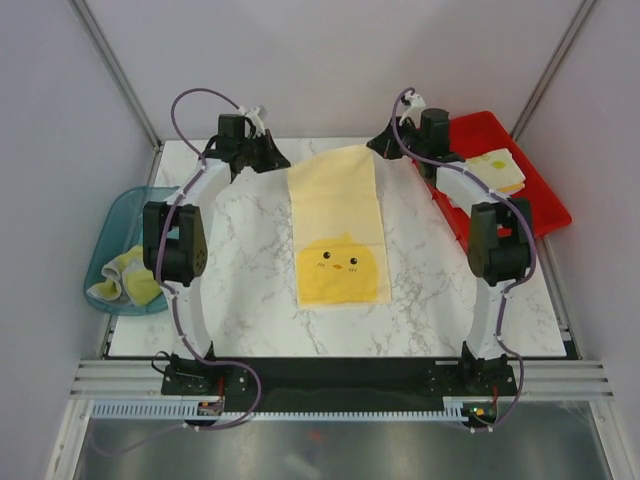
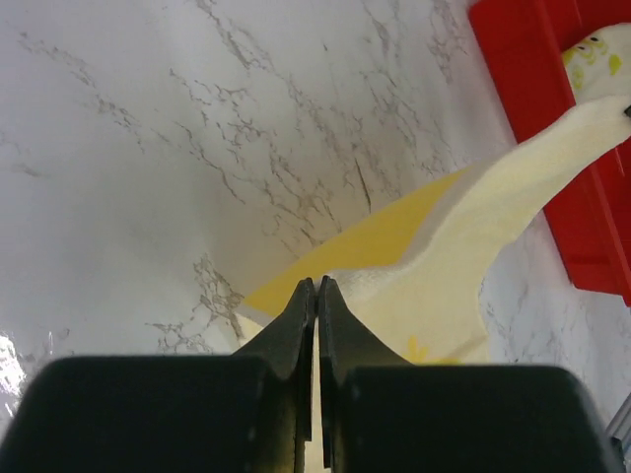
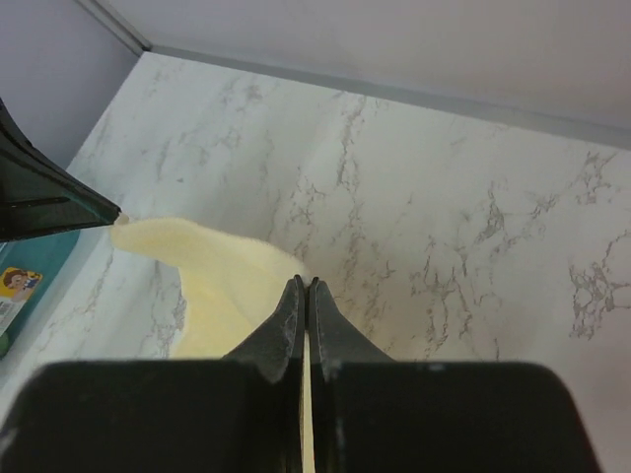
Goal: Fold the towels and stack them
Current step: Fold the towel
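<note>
A yellow towel [image 1: 338,235] with a chick face lies lengthwise on the middle of the marble table, and its far edge is lifted. My left gripper [image 1: 277,162] is shut on the towel's far left corner [image 2: 394,246]. My right gripper [image 1: 383,150] is shut on the far right corner [image 3: 212,281]. The left wrist view shows the jaws [image 2: 317,288] pinched on cloth that stretches right toward the other gripper. Seen from the right wrist, the jaws [image 3: 306,286] grip the pale edge running left. A folded white printed towel [image 1: 495,170] lies in the red tray.
The red tray [image 1: 535,205] stands at the back right, beside my right arm. A teal tub [image 1: 125,215] at the left edge holds crumpled yellow-green towels [image 1: 128,276]. Grey walls close in the back and both sides.
</note>
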`<state>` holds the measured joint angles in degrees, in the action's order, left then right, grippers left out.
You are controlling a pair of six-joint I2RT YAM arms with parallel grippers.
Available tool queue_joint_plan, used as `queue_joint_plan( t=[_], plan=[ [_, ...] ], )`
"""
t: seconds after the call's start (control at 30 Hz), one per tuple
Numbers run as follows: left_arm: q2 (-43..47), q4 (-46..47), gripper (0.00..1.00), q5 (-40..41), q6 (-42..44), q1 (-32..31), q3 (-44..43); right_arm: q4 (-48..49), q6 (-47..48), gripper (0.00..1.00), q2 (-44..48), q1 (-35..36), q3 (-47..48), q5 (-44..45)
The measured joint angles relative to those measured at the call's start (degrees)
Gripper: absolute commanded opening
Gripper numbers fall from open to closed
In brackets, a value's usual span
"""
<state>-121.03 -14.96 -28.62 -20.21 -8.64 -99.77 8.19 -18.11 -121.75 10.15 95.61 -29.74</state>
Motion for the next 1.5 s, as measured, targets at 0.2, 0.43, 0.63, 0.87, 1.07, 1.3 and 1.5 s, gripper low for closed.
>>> queue_joint_plan(
  t=[0.2,0.43,0.63,0.87,1.07,1.3,1.5],
  plan=[
    [11.74,3.15,0.02,-0.52,1.36,-1.9,14.01,3.96,2.32,0.0,13.84,-0.22,-16.48,-0.24],
    [24.24,4.5,0.02,0.76,1.44,-6.8,31.47,3.28,1.42,0.0,25.2,-0.22,-35.34,0.61],
    [35.78,5.73,0.02,4.28,1.01,-11.41,43.63,3.82,-2.27,0.0,36.28,-0.09,-48.68,1.57],
    [41.99,6.1,0.02,9.53,-0.17,-14.86,50.29,3.39,-5.81,0.0,46.16,1.16,-56.54,2.45],
    [44.7,5.62,0.02,13.55,-1.25,-14.84,54.12,2.67,-6.21,0.0,49.79,5.9,-60.28,2.82],
    [47.74,5.2,0.02,14.64,-1.62,-14.86,54.53,-0.5,-6.08,0.0,50.84,6.51,-63.01,4.79],
    [50.12,4.02,0.02,14.56,-1.95,-14.99,53.77,-3.19,-5.64,0.0,52.26,6.51,-62.53,6.64]
  ],
)
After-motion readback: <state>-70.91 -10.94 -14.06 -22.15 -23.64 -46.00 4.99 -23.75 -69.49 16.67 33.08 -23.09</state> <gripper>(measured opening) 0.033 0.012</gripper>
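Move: Both closed grippers already hold the towel's far corners up off the table. From the left gripper, its near-left corner lies about 37 cm back, 3 cm right and 12 cm down; the chick face is some 22 cm back and 12 cm right. From the right gripper, the near-right corner lies about 37 cm back, 4 cm right and 16 cm down; the stacked towels in the red tray are roughly 35 cm to its right, about level fore and aft. Keep both grippers shut on the far corners and draw them back together towards the towel's near edge, the left about 24 cm and the right some 28 cm, fast at first, then easing off over the chick face. Let both rise briefly; bring the left back to its starting height after a small dip, and the right about 7 cm lower, tipping some 15 degrees down. ##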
